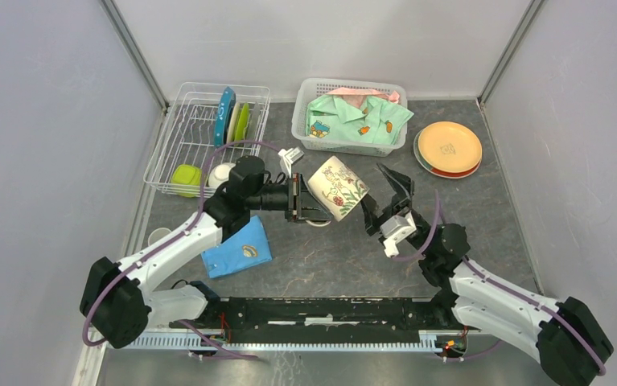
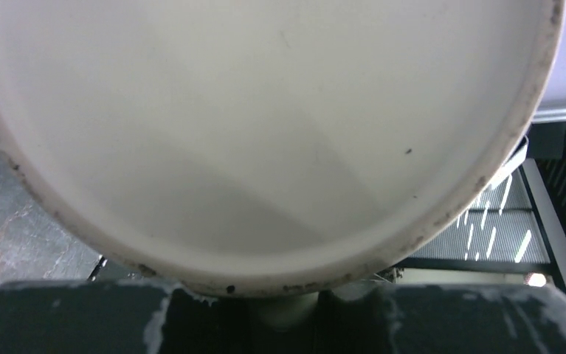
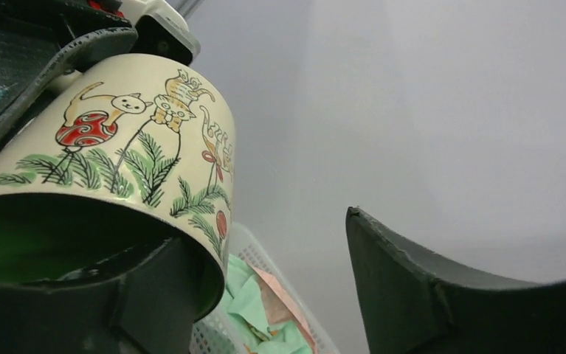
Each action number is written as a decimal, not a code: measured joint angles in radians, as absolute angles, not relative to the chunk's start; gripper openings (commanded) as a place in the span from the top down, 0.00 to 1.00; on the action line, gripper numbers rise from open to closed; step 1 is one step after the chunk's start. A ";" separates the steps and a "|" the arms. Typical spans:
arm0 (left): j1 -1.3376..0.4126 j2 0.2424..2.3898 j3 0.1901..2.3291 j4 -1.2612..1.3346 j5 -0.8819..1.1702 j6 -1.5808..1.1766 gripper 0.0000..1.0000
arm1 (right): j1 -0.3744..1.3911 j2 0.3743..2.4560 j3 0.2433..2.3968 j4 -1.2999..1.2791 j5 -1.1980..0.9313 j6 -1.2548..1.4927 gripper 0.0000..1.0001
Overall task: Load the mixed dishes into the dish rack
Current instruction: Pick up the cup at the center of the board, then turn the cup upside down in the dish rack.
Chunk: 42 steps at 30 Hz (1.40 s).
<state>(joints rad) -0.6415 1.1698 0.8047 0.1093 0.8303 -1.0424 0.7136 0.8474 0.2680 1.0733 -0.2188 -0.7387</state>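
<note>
A beige mug [image 1: 339, 187] printed with a cat and pine sprigs, green inside, hangs tilted above the table's middle. My left gripper [image 1: 301, 201] is shut on its handle; in the left wrist view the mug's pale base [image 2: 265, 133] fills the picture. My right gripper [image 1: 380, 199] is open at the mug's mouth, one finger [image 3: 147, 295] inside the rim [image 3: 191, 221], the other finger [image 3: 412, 287] well clear. The dish rack [image 1: 168, 137] at the back left holds a blue plate [image 1: 224, 115], a green plate [image 1: 242, 121], a lime-green bowl [image 1: 185, 178] and a white cup [image 1: 221, 174].
An orange plate [image 1: 448, 147] lies on a red one at the back right. A white latticed basket [image 1: 305, 121] with green clothing [image 1: 357, 119] stands at the back centre. A folded blue cloth [image 1: 238, 251] and a small cup [image 1: 158, 236] lie on the near left.
</note>
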 measured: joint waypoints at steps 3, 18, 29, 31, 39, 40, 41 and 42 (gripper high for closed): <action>-0.643 1.170 0.813 0.057 0.786 -1.004 0.98 | 0.714 0.808 0.248 1.051 -0.181 -0.734 0.02; -0.628 1.133 0.978 -0.385 0.129 -0.684 0.98 | 0.714 0.551 0.256 0.671 -0.031 -0.511 0.02; -0.585 1.134 1.076 -0.540 -0.451 -0.498 0.98 | 0.714 0.557 0.319 0.430 -0.098 -0.220 0.02; -0.552 1.139 1.102 -0.538 -0.506 -0.470 0.98 | 0.714 0.576 0.339 0.373 -0.089 -0.165 0.02; -0.272 1.201 1.142 -0.500 -0.535 -0.405 0.98 | 0.714 0.620 0.412 0.209 0.036 -0.038 0.02; -0.233 1.214 1.141 -0.493 -0.533 -0.395 0.98 | 0.714 0.617 0.412 0.199 0.052 -0.023 0.02; -0.211 1.222 1.140 -0.487 -0.531 -0.390 0.98 | 0.714 0.615 0.412 0.190 0.069 -0.010 0.02; -0.184 1.234 1.140 -0.479 -0.530 -0.389 0.98 | 0.714 0.611 0.412 0.181 0.088 0.008 0.02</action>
<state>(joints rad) -0.1837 1.2335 1.1397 -0.4789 -0.5297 -0.3889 0.7136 0.6109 0.4118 0.1806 0.0879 0.0078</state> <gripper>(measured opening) 0.273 0.979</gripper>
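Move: The cup hangs from the left fingers by its handle, its body about 6 cm right of that hand and 5 cm ahead. The rack's empty left side lies some 26 cm ahead of the left hand, 33 cm left and 18 cm below; from that spot the green bowl is about 11 cm back, the white bowl 11 cm back and 10 cm right, the blue plate 12 cm right and 3 cm farther out. From the right hand, the cup is about 9 cm left, the rack side roughly 20 cm ahead and 49 cm left. The cup, still pinched by the handle, is swung by the left arm about 32 cm left and 20 cm forward to the rack's left side, dipping some 5 cm and partly rising again. The wrist rolls and swings counter-clockwise, bringing the fingers from pointing right to forward and down. The right hand opens fully, sinks about 9 cm clear of the cup and tips down some 50 degrees. ##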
